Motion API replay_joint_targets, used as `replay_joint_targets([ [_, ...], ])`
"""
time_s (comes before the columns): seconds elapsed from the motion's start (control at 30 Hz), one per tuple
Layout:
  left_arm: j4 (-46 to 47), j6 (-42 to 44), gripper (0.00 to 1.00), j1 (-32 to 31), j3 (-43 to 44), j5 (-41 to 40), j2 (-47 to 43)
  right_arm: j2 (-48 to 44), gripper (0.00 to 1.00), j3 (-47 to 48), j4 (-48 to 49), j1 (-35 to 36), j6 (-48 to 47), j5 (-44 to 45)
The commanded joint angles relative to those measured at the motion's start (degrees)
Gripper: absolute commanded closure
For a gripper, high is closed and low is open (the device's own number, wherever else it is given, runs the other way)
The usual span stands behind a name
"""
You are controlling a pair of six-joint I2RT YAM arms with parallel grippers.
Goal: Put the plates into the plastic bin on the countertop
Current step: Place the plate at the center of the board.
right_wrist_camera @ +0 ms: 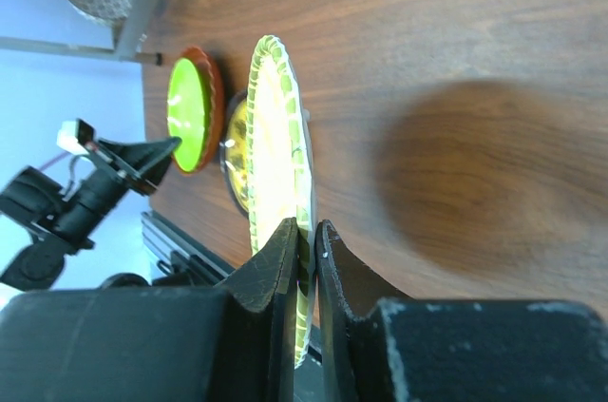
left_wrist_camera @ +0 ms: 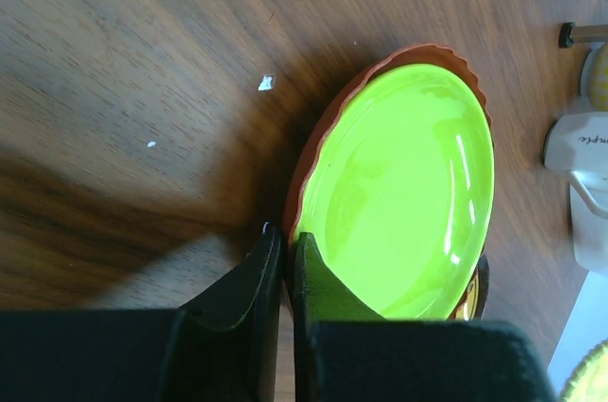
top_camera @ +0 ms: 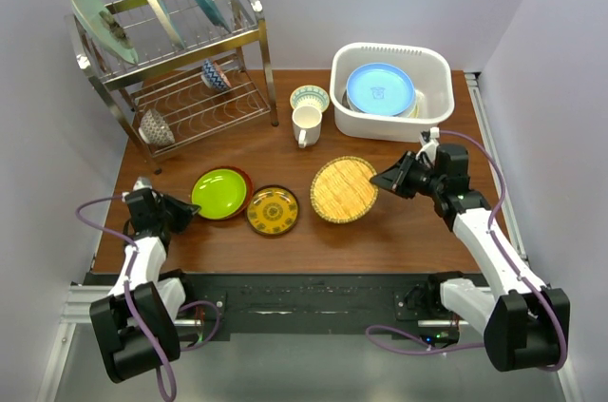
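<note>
A lime green plate (top_camera: 218,193) (left_wrist_camera: 408,193) lies stacked in a red-orange plate (left_wrist_camera: 313,136) at the left of the countertop (top_camera: 380,231). My left gripper (top_camera: 190,209) (left_wrist_camera: 285,236) is shut on their left rim, one finger over the lime plate and one outside the red-orange edge. A yellow patterned plate (top_camera: 273,211) lies just to their right. My right gripper (top_camera: 380,179) (right_wrist_camera: 309,226) is shut on the right rim of the yellow woven plate (top_camera: 342,191) (right_wrist_camera: 275,136), which stands tilted off the wood. The white plastic bin (top_camera: 437,65) at the back right holds a blue-rimmed plate (top_camera: 380,88).
A metal dish rack (top_camera: 190,79) at the back left carries three plates on edge and two small bowls. A white mug (top_camera: 306,124) and a small bowl (top_camera: 310,98) stand between the rack and the bin. Walls close in on both sides.
</note>
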Motion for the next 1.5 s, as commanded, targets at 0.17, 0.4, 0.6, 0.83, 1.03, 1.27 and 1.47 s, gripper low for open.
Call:
replay_joint_targets([
  [0.17, 5.33, 0.88, 0.54, 0.83, -0.71, 2.86, -0.40, 2.60, 1.00, 8.96, 8.00, -0.02, 5.19, -1.37],
  [0.4, 3.92, 1.67, 0.29, 0.83, 0.35, 1.72, -1.64, 5.76, 1.00, 13.97, 9.58, -0.64, 5.72, 0.82],
  [0.6, 4.27, 2.55, 0.16, 0.83, -0.09, 4.26, -2.51, 8.40, 1.00, 18.63, 10.19, -2.83, 6.60, 1.09],
  [0.83, 1.92, 3.16, 0.11, 0.83, 1.48, 5.41, -4.71, 13.32, 1.00, 21.45, 13.35, -4.42, 7.30, 1.18],
  [1.03, 0.59, 3.77, 0.03, 0.83, 2.72, 6.11, -7.87, 15.52, 1.00, 21.27, 15.38, -5.55, 8.09, 1.18],
  [1.27, -2.66, 6.06, 0.00, 0.83, 6.93, 9.62, -10.33, 20.52, 1.00, 23.56, 17.22, -7.84, 8.97, 1.70],
  [1.47, -5.65, 8.17, 0.00, 0.83, 9.58, 11.65, -9.55, 24.48, 1.00, 26.72, 17.67, -8.81, 8.36, 3.89],
])
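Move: The left hand pinches the near-left rim of the stacked green and red plates, whose middles lie some 4 cm ahead and 8 to 9 cm to its right, a touch lower; the yellow flower plate is about 24 cm to its right, level. The right hand holds the woven-pattern plate; the bin lies roughly 30 cm ahead, 5 cm right and 9 cm below, the blue plate inside about 3 cm left of the bin's middle. The mug stands 23 cm ahead, 19 cm left, 11 cm lower. Letting go of the stacked plates' rim, the left hand spreads its fingers fully and then lifts off about 8 cm, tipping its fingers up some 15 degrees. Meanwhile the right hand keeps its pinch on the woven-pattern plate's edge and carries it forward some 15 cm towards the bin, climbing above 9 cm before sinking about 3, veering right later and turning slightly clockwise. ##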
